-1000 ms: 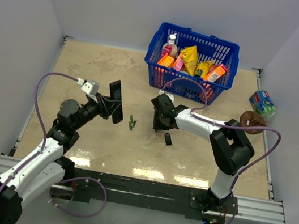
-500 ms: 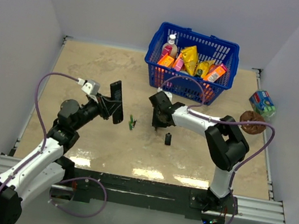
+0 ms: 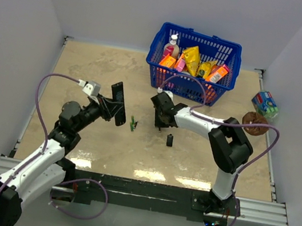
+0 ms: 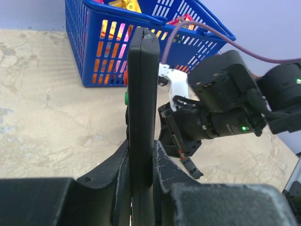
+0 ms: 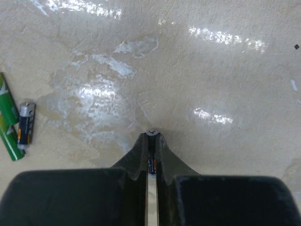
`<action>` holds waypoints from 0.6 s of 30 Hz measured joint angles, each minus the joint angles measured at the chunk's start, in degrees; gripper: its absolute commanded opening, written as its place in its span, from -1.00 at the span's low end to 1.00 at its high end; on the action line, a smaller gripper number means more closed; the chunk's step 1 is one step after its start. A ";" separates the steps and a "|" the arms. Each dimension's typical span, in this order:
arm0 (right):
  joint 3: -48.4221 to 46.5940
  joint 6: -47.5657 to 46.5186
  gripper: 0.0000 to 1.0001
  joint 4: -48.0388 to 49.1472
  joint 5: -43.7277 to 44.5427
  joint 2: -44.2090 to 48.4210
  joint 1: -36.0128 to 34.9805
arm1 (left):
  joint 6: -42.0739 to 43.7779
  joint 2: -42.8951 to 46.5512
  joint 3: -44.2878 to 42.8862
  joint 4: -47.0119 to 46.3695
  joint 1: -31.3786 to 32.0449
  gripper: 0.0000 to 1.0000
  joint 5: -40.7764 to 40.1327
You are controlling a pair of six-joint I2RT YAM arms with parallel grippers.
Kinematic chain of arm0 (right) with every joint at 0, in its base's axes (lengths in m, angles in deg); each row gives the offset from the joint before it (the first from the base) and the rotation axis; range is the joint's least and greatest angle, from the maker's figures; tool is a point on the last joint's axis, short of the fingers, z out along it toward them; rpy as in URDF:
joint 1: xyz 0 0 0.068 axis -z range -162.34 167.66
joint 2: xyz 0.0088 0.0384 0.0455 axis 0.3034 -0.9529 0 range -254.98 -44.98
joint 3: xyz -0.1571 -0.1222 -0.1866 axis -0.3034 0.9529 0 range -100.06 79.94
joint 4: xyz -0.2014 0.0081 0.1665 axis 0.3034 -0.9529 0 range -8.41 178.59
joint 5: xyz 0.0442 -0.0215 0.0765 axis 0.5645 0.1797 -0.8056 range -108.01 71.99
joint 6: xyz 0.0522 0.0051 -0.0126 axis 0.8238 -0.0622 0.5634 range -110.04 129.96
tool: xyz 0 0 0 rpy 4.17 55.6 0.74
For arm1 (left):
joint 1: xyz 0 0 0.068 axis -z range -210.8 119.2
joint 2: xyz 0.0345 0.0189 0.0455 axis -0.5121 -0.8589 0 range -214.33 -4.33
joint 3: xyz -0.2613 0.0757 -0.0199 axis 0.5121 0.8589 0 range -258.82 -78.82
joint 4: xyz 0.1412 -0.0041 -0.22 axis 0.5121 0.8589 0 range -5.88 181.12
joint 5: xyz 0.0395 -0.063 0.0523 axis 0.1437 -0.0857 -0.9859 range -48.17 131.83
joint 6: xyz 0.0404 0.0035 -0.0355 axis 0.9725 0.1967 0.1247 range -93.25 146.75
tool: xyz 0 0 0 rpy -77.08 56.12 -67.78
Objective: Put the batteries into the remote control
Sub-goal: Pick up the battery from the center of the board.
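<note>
The remote control, a slim black bar, stands on its edge above the table, with my left gripper shut on its lower part. My right gripper points down at the table and is shut on a slim dark battery; its silver end shows at the fingertips. Three more batteries lie on the table between the arms. In the right wrist view two are green and the other dark with silver ends.
A blue basket full of packets stands at the back, just behind the right gripper. A small black piece lies near that gripper. A blue-green packet and a brown round thing sit at the right edge.
The right gripper's jaws have closed on a battery, and that arm has shifted slightly left. The left arm and the remote control have stayed still.
</note>
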State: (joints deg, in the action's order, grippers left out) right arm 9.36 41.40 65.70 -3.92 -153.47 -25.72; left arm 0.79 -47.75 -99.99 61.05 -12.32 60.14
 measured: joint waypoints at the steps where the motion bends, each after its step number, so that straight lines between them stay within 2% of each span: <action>1: 0.81 -0.68 -1.00 0.37 -0.09 0.98 0.00 | -0.70 -0.15 0.50 -0.72 0.07 -1.00 -0.22; 8: 6.82 -5.70 -1.00 6.73 -3.02 16.28 -0.09 | -11.74 -4.39 8.96 -15.93 0.07 -1.00 -0.79; 13: 11.78 -8.96 -1.00 16.94 -9.31 28.28 -0.44 | -17.05 -10.03 8.94 -22.77 0.07 -1.00 0.35; 18: 15.52 -12.15 -1.00 25.79 -14.95 34.64 -2.19 | -22.97 -14.03 8.09 -27.74 0.09 -1.00 0.35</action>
State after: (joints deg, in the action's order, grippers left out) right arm 24.87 29.25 91.49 -18.87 -118.83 -27.90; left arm -22.18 -61.78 -91.90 33.31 -12.24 60.49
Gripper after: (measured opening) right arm 0.036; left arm 0.209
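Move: The right gripper already holds the small battery just above the board. From it, the remote control in the left gripper is about 17 cm left, 4 cm back and 20 cm up. On the board, the dark battery is about 12 cm left and level with the right hand, and the black cover 6 cm right and 4 cm back, both 2 cm lower. From the left gripper, the held battery is about 5 cm ahead, 17 cm right and 20 cm down. Lift the right gripper fast, about 21 cm straight up off the board at first, then also left and back towards the remote control, keeping the battery pinched and swinging the fingers up from steeply down and round to the left. Meanwhile keep the left gripper's hold on the remote, dip and partly recover, ease right, and roll its left side down some 20 degrees. ##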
